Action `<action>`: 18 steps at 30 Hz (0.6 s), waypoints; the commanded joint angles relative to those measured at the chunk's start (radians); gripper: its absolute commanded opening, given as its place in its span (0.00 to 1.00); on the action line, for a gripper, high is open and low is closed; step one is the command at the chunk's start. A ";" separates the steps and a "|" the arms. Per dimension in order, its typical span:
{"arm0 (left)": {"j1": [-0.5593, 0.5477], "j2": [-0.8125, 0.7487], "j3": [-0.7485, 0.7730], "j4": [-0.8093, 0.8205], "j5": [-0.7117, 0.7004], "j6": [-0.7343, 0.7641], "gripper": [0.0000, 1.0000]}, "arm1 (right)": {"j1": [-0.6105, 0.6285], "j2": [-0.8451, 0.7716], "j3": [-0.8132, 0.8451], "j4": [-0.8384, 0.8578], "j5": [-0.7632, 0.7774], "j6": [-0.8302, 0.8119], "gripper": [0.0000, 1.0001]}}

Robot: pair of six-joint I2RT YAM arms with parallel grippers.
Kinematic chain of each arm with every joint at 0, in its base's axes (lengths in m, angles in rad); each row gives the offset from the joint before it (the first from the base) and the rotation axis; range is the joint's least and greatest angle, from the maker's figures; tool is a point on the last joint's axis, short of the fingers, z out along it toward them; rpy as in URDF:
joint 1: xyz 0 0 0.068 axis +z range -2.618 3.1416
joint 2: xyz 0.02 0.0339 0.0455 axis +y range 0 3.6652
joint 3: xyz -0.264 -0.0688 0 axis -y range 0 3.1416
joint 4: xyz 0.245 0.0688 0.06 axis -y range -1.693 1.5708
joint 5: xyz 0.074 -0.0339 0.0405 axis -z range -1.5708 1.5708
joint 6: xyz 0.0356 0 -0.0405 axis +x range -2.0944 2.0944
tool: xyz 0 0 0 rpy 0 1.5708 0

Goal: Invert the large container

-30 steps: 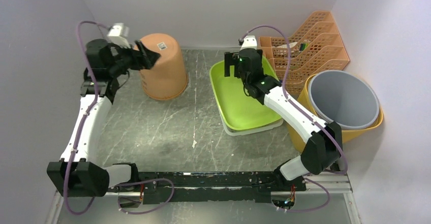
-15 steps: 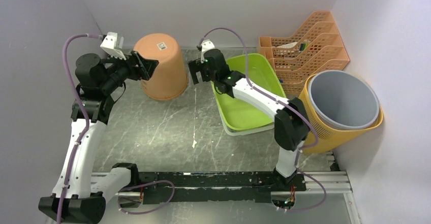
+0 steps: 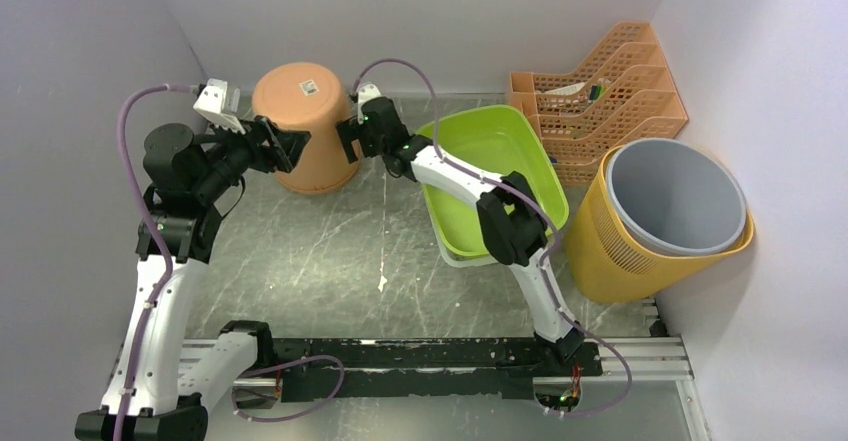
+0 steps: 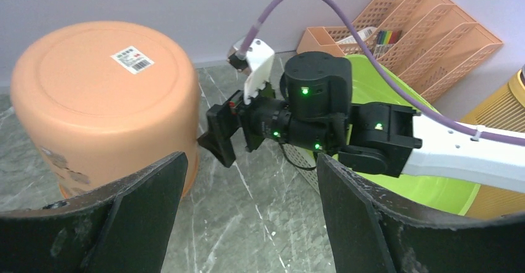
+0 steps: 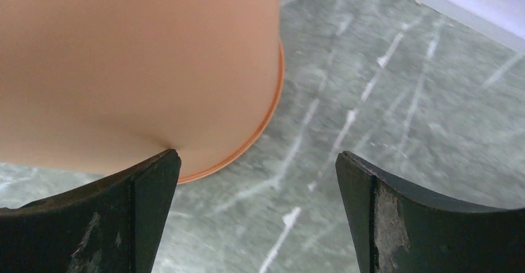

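Observation:
The large container is an orange bucket (image 3: 305, 126) standing mouth down on the marble table at the back left, its base with a white label facing up (image 4: 99, 99). My left gripper (image 3: 283, 148) is open high in front of the bucket, and its jaws (image 4: 247, 211) frame bare table. My right gripper (image 3: 348, 139) is open at the bucket's right side. In the right wrist view its left fingertip (image 5: 158, 174) touches the bucket's wall (image 5: 136, 56) just above the rim. The right gripper (image 4: 223, 134) also shows in the left wrist view. Neither gripper holds anything.
A lime-green tub (image 3: 500, 141) lies on a white tray right of the bucket, under my right arm. An orange file rack (image 3: 600, 91) stands at the back right. A yellow basket (image 3: 620, 251) with a grey bin (image 3: 675, 196) inside sits by the right wall.
My right arm has swung left from over the green tub to the bucket's right side. My left gripper has drawn back and higher in front of the bucket. The bucket has shifted slightly.

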 commanded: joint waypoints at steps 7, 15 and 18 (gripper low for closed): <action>-0.001 -0.008 -0.074 0.029 0.023 0.005 0.88 | 0.067 -0.002 -0.055 0.411 -0.083 -0.034 1.00; -0.001 0.054 -0.106 0.052 0.046 0.008 0.86 | 0.078 -0.320 -0.370 0.437 0.251 -0.139 1.00; -0.012 0.087 -0.128 0.079 0.111 -0.002 0.83 | 0.072 -0.441 -0.461 0.401 0.342 -0.126 1.00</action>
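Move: The upside-down large container has its middle about 10 cm to the right hand's left, some 5 cm ahead and 3 cm lower. The green tray lies about 28 cm to the right of this hand, roughly 2 cm back and 12 cm below. From the left hand the same container is about 23 cm ahead, 2 cm to the right and some 26 cm lower. Leftward first, the open right hand sweeps about 6 cm, pushing against the container's right side, then turns back to the right by some 8 cm while drawing back and rising about 6 cm, its fingers tipping up some 15 degrees. It ends clear of the container. The left hand, also open and touching nothing, sinks 5 to 6 cm, easing forward late on. ##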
